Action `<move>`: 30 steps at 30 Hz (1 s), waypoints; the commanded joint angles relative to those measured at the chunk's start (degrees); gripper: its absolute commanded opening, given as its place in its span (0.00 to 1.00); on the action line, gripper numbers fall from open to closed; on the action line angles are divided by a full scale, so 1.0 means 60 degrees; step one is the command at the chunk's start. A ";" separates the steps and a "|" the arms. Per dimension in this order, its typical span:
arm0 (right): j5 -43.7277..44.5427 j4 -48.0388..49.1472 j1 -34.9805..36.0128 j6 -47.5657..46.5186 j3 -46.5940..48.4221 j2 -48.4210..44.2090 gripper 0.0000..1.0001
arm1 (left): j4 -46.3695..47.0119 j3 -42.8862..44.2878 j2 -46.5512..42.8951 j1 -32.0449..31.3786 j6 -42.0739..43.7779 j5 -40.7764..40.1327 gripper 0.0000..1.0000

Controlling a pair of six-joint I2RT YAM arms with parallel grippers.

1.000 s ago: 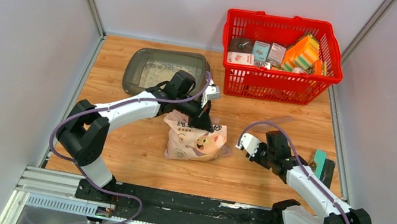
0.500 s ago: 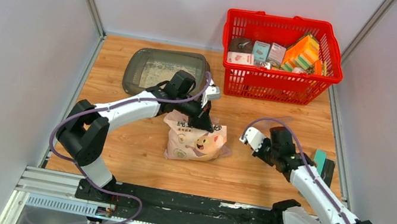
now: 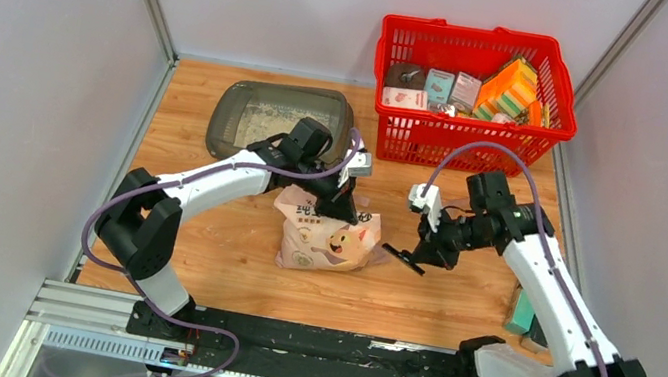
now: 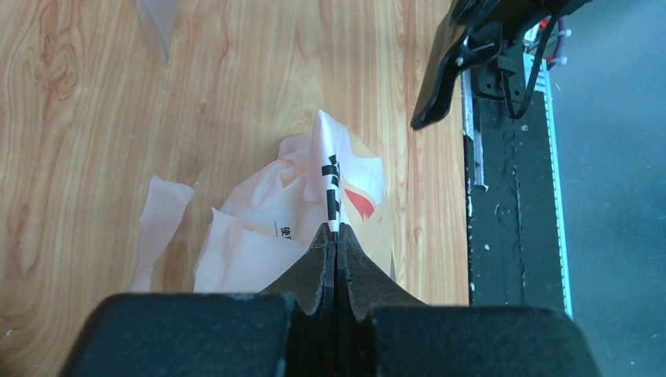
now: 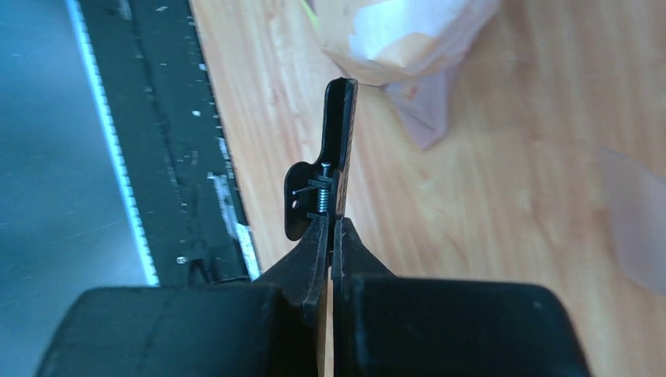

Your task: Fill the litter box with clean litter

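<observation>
The dark grey litter box [image 3: 233, 110] sits at the back left with a thin layer of pale clean litter [image 3: 270, 121] in it. The pinkish-cream litter bag [image 3: 328, 235] stands in the middle of the wooden table. My left gripper [image 3: 348, 209] [image 4: 335, 234] is shut on the bag's top edge [image 4: 331, 177]. To the bag's right, my right gripper [image 3: 428, 252] [image 5: 331, 228] is shut on a black spring clip [image 3: 404, 258] [image 5: 339, 141], held well above the table.
A red basket [image 3: 467, 141] full of packets stands at the back right. A teal item [image 3: 521, 311] lies by the right wall. A translucent piece [image 4: 157, 23] and a torn bag strip [image 4: 161, 228] lie on the wood. The black base rail [image 3: 306, 338] runs along the near edge.
My right arm has risen beside the bag, its jaws closing on the black clip. The left arm and bag have stayed put.
</observation>
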 commanded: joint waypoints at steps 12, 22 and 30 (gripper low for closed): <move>-0.2060 0.0306 0.0127 0.0762 0.1746 0.2479 0.00 | -0.0686 0.0237 -0.0363 -0.0060 0.1366 0.0692 0.00; -0.1722 0.0833 0.0157 0.0849 0.2302 0.3682 0.00 | -0.1723 0.0763 -0.0041 -0.0075 0.2287 0.1190 0.00; -0.2527 0.1448 0.0171 0.1552 0.2551 0.3976 0.00 | -0.2327 0.1218 0.0237 -0.0075 0.2656 0.1337 0.25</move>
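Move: Between the left fingers, already pinched shut, is the bag's folded mouth, about 2 cm to that hand's right and 1 cm below. From the right hand, which already holds the black clip, the mouth lies some 10 cm left, 6 cm forward and 2 cm lower. The bag's body is about 16 cm left, level fore and aft, 11 cm below. A torn strip lies roughly 11 cm left and 8 cm ahead, the scoop 7 cm right and 10 cm ahead, both on the table, 16 cm below. Carrying the clip to the bag's folded mouth, the right arm travels about 5 cm left and 5 cm forward, dipping and rising by a centimetre or two on the way but ending at the same height. Its wrist rolls some 20 degrees and its fingers stay shut on the clip. The left hand holds nearly still by the mouth, turns slightly clockwise and, at the very end, opens its fingers about a quarter. ##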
